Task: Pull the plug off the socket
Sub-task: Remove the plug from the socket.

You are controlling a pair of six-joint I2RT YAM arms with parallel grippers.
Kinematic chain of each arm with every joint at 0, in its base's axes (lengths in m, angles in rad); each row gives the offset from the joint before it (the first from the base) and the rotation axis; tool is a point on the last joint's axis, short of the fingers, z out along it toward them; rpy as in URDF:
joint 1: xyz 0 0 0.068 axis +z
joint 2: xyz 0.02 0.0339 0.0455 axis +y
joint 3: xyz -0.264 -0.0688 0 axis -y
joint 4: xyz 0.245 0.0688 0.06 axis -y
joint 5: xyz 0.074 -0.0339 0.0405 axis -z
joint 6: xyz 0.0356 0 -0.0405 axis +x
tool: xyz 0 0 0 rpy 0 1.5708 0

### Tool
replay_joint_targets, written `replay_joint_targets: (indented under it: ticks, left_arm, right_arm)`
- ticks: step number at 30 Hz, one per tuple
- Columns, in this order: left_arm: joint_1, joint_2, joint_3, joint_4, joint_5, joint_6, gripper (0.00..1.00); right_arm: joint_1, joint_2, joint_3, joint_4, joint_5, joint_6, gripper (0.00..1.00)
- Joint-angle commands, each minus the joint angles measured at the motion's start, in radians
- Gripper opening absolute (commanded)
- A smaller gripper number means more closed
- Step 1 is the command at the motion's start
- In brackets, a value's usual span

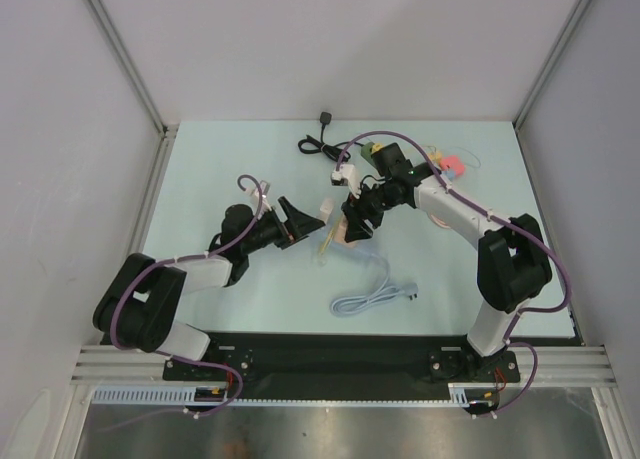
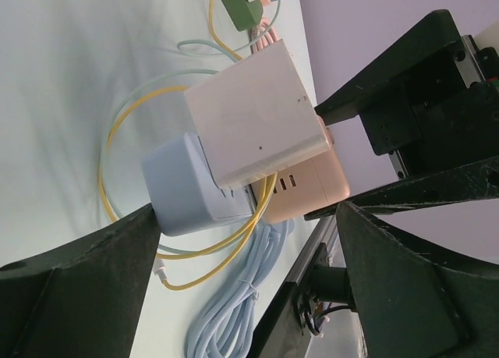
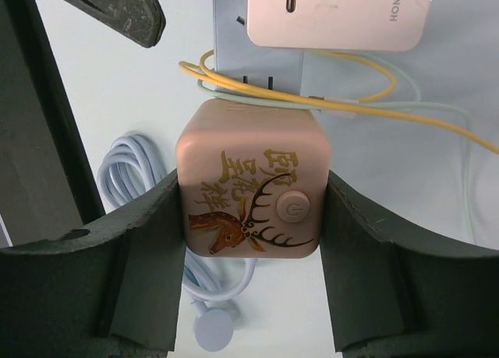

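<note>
The socket [image 3: 249,190] is a pink cube with a deer print and a round button. My right gripper [image 3: 253,217] is shut on its two sides and holds it above the table. A light blue block [image 2: 191,190] with slots is joined to the cube. The plug [image 2: 257,116], a whitish square charger, sits against that block. It shows at the top of the right wrist view too, as the plug [image 3: 335,15]. My left gripper [image 2: 245,233] is open, its fingers spread wide just short of the blue block and touching nothing. From above, the left gripper [image 1: 298,219] faces the right gripper [image 1: 358,219].
A thin yellow cable [image 2: 117,140] loops round the blue block. A coiled pale blue cord [image 1: 370,297] lies on the table in front. A black cable and adapter [image 1: 318,139], a green item [image 1: 380,151] and a red-pink object [image 1: 452,165] lie at the back.
</note>
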State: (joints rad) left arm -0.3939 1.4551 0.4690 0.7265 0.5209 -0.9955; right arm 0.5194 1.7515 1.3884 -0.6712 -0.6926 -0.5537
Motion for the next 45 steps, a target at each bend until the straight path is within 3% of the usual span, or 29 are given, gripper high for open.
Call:
replay_joint_targets:
  ticks: [1, 8, 23, 29, 32, 35, 42, 43, 45]
  left_arm:
    - [0.0, -0.004, 0.042, 0.12, 0.031, -0.038, 0.96]
    - [0.001, 0.017, 0.045, 0.117, 0.044, -0.026, 0.79]
    - [0.001, 0.099, 0.095, 0.156, 0.076, -0.049, 0.58]
    - [0.0, 0.128, 0.099, 0.18, 0.093, -0.058, 0.35]
    - [0.001, 0.157, 0.103, 0.202, 0.097, -0.06, 0.0]
    - [0.001, 0.178, 0.123, 0.145, 0.074, -0.02, 0.0]
    - [0.001, 0.149, 0.143, -0.116, -0.146, 0.107, 0.0]
    - [0.001, 0.148, 0.143, -0.125, -0.165, 0.116, 0.0]
    - [0.001, 0.162, 0.151, -0.128, -0.167, 0.133, 0.0]
  right_arm:
    - [0.021, -0.067, 0.02, 0.048, -0.091, 0.011, 0.0]
    - [0.021, -0.061, 0.037, 0.053, -0.142, 0.044, 0.0]
    - [0.021, -0.073, 0.017, 0.133, -0.131, 0.126, 0.0]
    - [0.022, -0.073, 0.011, 0.168, -0.108, 0.161, 0.0]
    - [0.022, -0.086, -0.003, 0.199, -0.055, 0.199, 0.0]
    - [0.021, -0.131, -0.052, 0.269, 0.036, 0.267, 0.0]
    - [0.021, -0.221, -0.175, 0.394, 0.353, 0.429, 0.0]
    - [0.016, -0.228, -0.183, 0.397, 0.358, 0.428, 0.0]
    - [0.004, -0.239, -0.209, 0.397, 0.228, 0.408, 0.0]
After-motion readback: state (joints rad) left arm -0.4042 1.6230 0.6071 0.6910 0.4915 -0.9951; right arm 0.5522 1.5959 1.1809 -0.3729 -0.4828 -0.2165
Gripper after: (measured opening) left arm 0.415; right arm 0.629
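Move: The left hand, wide open, has the free end of the light-blue socket strip just beyond its fingertips, about 2 cm ahead, 2 cm right and 2 cm lower. The white charger plugged into the strip is some 4 cm ahead and 2 cm right of that hand; the pink plug is about 6 cm right and 1 cm back. The pink plug is already in the right fingers; from the right hand the strip's free end lies roughly 6 cm left, 2 cm ahead and 3 cm lower. The left fingers shut from wide open to under half and pinch the free end of the socket strip, the hand easing forward about 3 cm, with some down and right, to get there and go on with it. The right hand keeps its grip on the pink plug, shifting left and up about 1 cm, then forward and back to the right while turning nearly 20 degrees clockwise. ##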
